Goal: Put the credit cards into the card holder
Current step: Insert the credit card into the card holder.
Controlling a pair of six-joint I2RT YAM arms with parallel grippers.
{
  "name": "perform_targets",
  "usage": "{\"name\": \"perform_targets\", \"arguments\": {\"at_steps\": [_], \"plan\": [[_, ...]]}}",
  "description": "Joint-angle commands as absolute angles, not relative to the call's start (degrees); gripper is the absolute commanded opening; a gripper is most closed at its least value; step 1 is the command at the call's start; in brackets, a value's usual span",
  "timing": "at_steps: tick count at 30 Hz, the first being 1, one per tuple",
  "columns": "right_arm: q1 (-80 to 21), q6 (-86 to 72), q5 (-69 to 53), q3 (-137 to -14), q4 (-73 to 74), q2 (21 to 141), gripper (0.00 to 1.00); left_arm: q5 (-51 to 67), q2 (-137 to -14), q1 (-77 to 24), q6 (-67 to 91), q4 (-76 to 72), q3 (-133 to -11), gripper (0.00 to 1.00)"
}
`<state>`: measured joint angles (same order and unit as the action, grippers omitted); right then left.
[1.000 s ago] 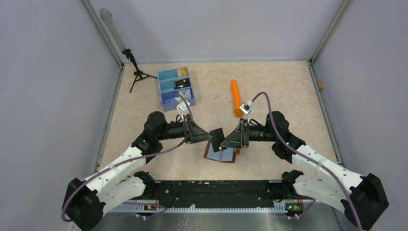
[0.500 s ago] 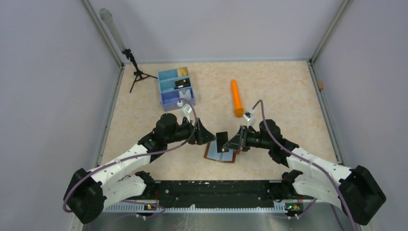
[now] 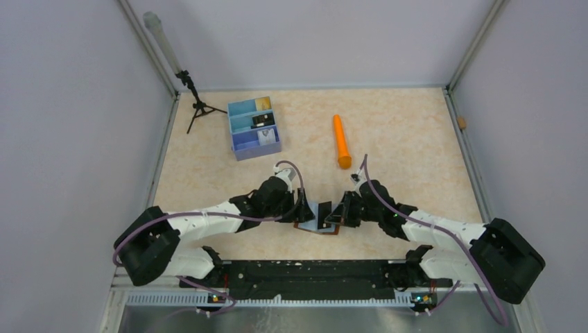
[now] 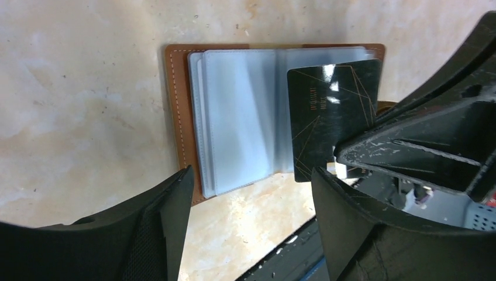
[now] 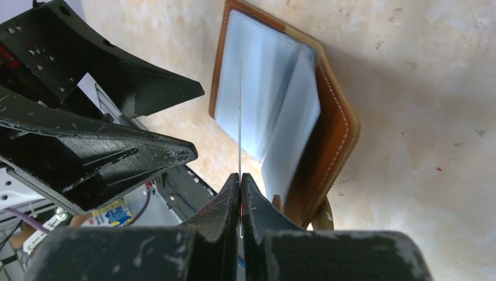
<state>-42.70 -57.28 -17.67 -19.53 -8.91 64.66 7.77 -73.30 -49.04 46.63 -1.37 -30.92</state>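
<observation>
The card holder (image 4: 181,117) lies open on the table, brown leather with clear sleeves (image 4: 245,123) facing up. It also shows in the top view (image 3: 305,226) and the right wrist view (image 5: 330,140). A black credit card (image 4: 333,117) with thin gold lines is held over its right half. My right gripper (image 5: 240,178) is shut on that card, seen edge-on (image 5: 240,117). My left gripper (image 4: 251,187) stands open just left of it, low over the holder, with nothing between its fingers. More credit cards (image 3: 262,119) lie in the blue tray.
A blue three-compartment tray (image 3: 236,130) stands at the back left. An orange cylinder (image 3: 340,141) lies behind the right arm. A small black tripod (image 3: 197,105) stands by the left wall. The arms' black base rail (image 3: 312,270) runs along the near edge.
My left gripper has opened and let go of the black card, and my right gripper has shut on it. Both arms have come down low over the open card holder.
</observation>
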Motion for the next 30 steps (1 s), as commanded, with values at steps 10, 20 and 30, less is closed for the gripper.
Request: {"name": "perform_targets", "arguments": {"at_steps": [10, 20, 30], "plan": [[-44.8, -59.7, -11.2, -21.7, -5.2, 67.8, 0.00, -6.8, -82.0, -55.2, 46.3, 6.0, -39.1, 0.72], [-44.7, -61.7, -12.9, -19.6, -8.3, 69.5, 0.00, -8.4, -84.5, -55.7, 47.5, 7.4, -39.2, 0.58], [-44.7, -64.2, -11.5, -16.6, -7.6, 66.3, 0.00, -9.1, -86.1, -55.7, 48.5, 8.7, -39.2, 0.45]]}}
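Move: The open card holder's middle lies about 5 cm to the left gripper's right, 2 cm ahead and 4 cm below; the black card in the other gripper is about 6 cm to its right, 2 cm ahead, barely lower. From the right gripper the holder's middle is about 3 cm left, 1 cm ahead and 5 cm below, and the orange tube some 24 cm ahead, 4 cm right, about 5 cm lower. Lower the left gripper about 3.5 cm, easing forward a little, onto the left margin of the open card holder, rolling it some 15 degrees so its left side rises and narrowing the fingers to about half open around the left page's edge. Meanwhile, keep the black card pinched in the right gripper and bring it down some 3 cm, its leading edge going down against the clear sleeves by the fold. ##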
